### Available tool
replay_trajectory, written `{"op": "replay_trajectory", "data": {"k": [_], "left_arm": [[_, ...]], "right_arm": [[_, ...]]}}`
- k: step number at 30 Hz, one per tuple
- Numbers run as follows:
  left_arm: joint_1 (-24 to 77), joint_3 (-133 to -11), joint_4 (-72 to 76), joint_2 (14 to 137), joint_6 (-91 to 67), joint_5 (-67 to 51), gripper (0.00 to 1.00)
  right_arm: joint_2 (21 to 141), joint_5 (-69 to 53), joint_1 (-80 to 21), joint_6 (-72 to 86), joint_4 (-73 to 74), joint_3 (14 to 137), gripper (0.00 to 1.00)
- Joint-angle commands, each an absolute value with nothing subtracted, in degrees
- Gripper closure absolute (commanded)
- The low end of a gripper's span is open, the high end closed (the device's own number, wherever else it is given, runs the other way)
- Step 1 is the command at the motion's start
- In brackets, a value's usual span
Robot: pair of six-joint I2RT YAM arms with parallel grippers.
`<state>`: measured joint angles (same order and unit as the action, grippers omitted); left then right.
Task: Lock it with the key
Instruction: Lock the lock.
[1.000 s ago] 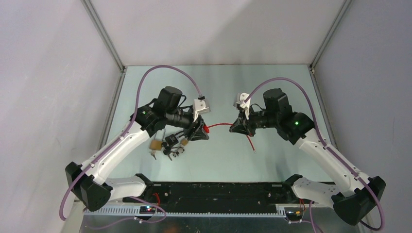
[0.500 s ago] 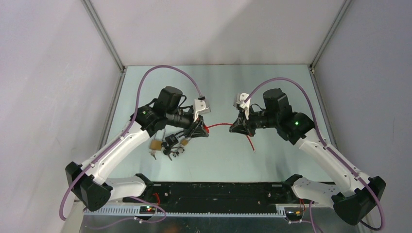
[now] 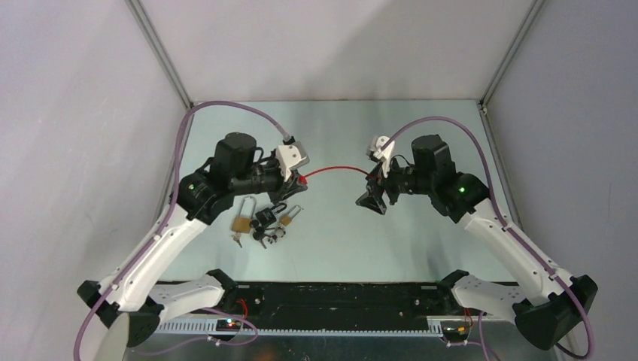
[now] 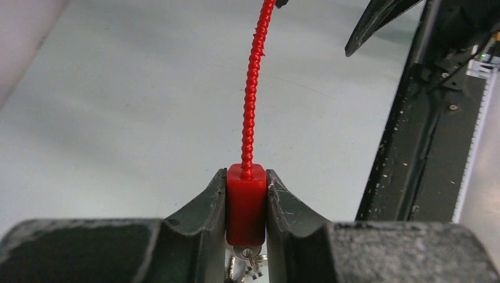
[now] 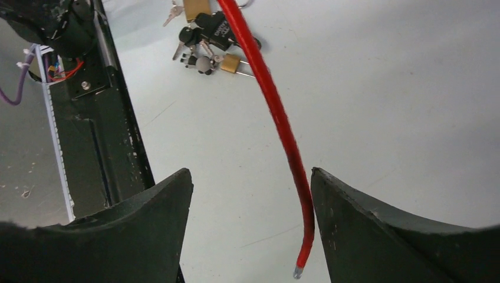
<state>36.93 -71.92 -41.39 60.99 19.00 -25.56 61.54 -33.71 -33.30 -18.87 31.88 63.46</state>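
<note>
A red cable lock body (image 4: 246, 203) sits pinched between the fingers of my left gripper (image 4: 246, 183), which is shut on it. A silver key (image 4: 247, 254) on a ring shows just under the body. The ribbed red cable (image 4: 253, 76) runs away from it toward the right arm. From above, the cable (image 3: 335, 168) spans the gap between my left gripper (image 3: 297, 183) and my right gripper (image 3: 372, 189). The right gripper (image 5: 252, 177) is open. The cable's free end (image 5: 298, 268) hangs between its fingers, close to the right finger (image 5: 354, 203), unheld.
A cluster of brass padlocks (image 3: 241, 223) and black-headed keys (image 3: 265, 219) lies on the table below the left gripper, also seen in the right wrist view as a pile of padlocks (image 5: 215, 35). A black rail (image 3: 338, 297) runs along the near edge.
The right gripper opened and let go of the cable. The left arm drew back to the left with the lock body, pulling the cable out straighter.
</note>
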Motion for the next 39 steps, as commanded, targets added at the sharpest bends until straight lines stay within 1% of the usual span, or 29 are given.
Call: {"op": "replay_trajectory", "data": {"k": [1, 4, 6, 11, 16, 18, 26, 28, 30, 31, 32, 33, 34, 35, 38, 39], "left_arm": [[36.77, -74.0, -40.76, 58.04, 19.76, -20.6, 1.0], [36.82, -74.72, -41.84, 57.41, 20.26, -19.48, 1.0], [36.78, -75.23, -42.82, 56.94, 20.6, -18.84, 1.0], [36.82, -75.91, -43.85, 56.4, 20.86, -17.7, 1.0], [36.83, -76.05, -44.2, 55.73, 20.83, -17.98, 1.0], [36.83, -75.97, -44.38, 55.38, 20.84, -18.03, 1.0], [36.82, -75.86, -44.92, 54.56, 21.07, -20.72, 1.0], [36.84, -75.84, -44.9, 54.26, 21.18, -21.35, 1.0], [36.84, -75.85, -44.95, 54.14, 21.26, -21.29, 1.0], [36.79, -75.85, -44.99, 54.14, 21.22, -21.24, 1.0], [36.88, -75.89, -44.99, 54.19, 21.2, -21.2, 1.0], [36.85, -75.86, -45.0, 54.15, 21.12, -21.23, 1.0], [36.83, -75.86, -44.96, 54.15, 21.11, -21.44, 1.0], [36.83, -75.85, -44.9, 54.23, 20.99, -21.93, 1.0], [36.91, -76.21, -44.78, 54.74, 20.12, -24.38, 1.0], [36.91, -76.51, -44.55, 55.37, 19.51, -26.53, 1.0]], "right_arm": [[59.78, -31.46, -31.85, -17.85, 30.76, 65.5, 0.25], [59.87, -28.37, -31.52, -16.87, 29.66, 65.55, 0.28], [59.5, -28.11, -31.47, -16.27, 28.65, 65.53, 0.32], [58.79, -26.88, -31.39, -15.78, 27.67, 65.49, 0.38], [59.84, -27.07, -31.38, -15.68, 27.88, 65.48, 0.51], [60.5, -26.82, -31.38, -15.66, 27.76, 65.49, 0.54], [62.5, -25.08, -31.38, -15.09, 26.1, 65.5, 0.57], [62.84, -24.57, -31.32, -14.78, 25.73, 65.48, 0.59], [62.97, -24.66, -31.37, -14.56, 25.49, 65.48, 0.67], [63.05, -24.9, -31.38, -14.49, 25.44, 65.48, 0.76], [63.03, -25.36, -31.38, -14.32, 25.28, 65.48, 0.81], [63.02, -25.6, -31.42, -14.24, 25.16, 65.48, 0.94], [63.06, -25.96, -31.44, -14.0, 25.01, 65.48, 0.98], [63.07, -26.38, -31.46, -13.58, 24.95, 65.48, 1.0], [62.92, -29.99, -31.66, -11.8, 23.64, 65.48, 1.0], [62.75, -30.86, -31.74, -8.84, 21.4, 65.5, 1.0]]}}
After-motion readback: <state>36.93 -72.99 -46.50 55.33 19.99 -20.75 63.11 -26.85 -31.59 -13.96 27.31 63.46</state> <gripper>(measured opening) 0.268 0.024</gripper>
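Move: The cable's free end hangs between the open right fingers, close by the farther one: about 3 cm ahead of that hand's point, 2 cm to its right, nearly level. The red lock, held in the left fingers, is about 16 cm to the right hand's left, 3 cm farther out. From the left hand, the free end lies some 17 cm right, 1 cm ahead; the small brass padlock is about 25 cm below, 5 cm left and straight across. Right hand goes about 3.5 cm forward, pinching the cable's free end; left carries the lock 3 cm left. ##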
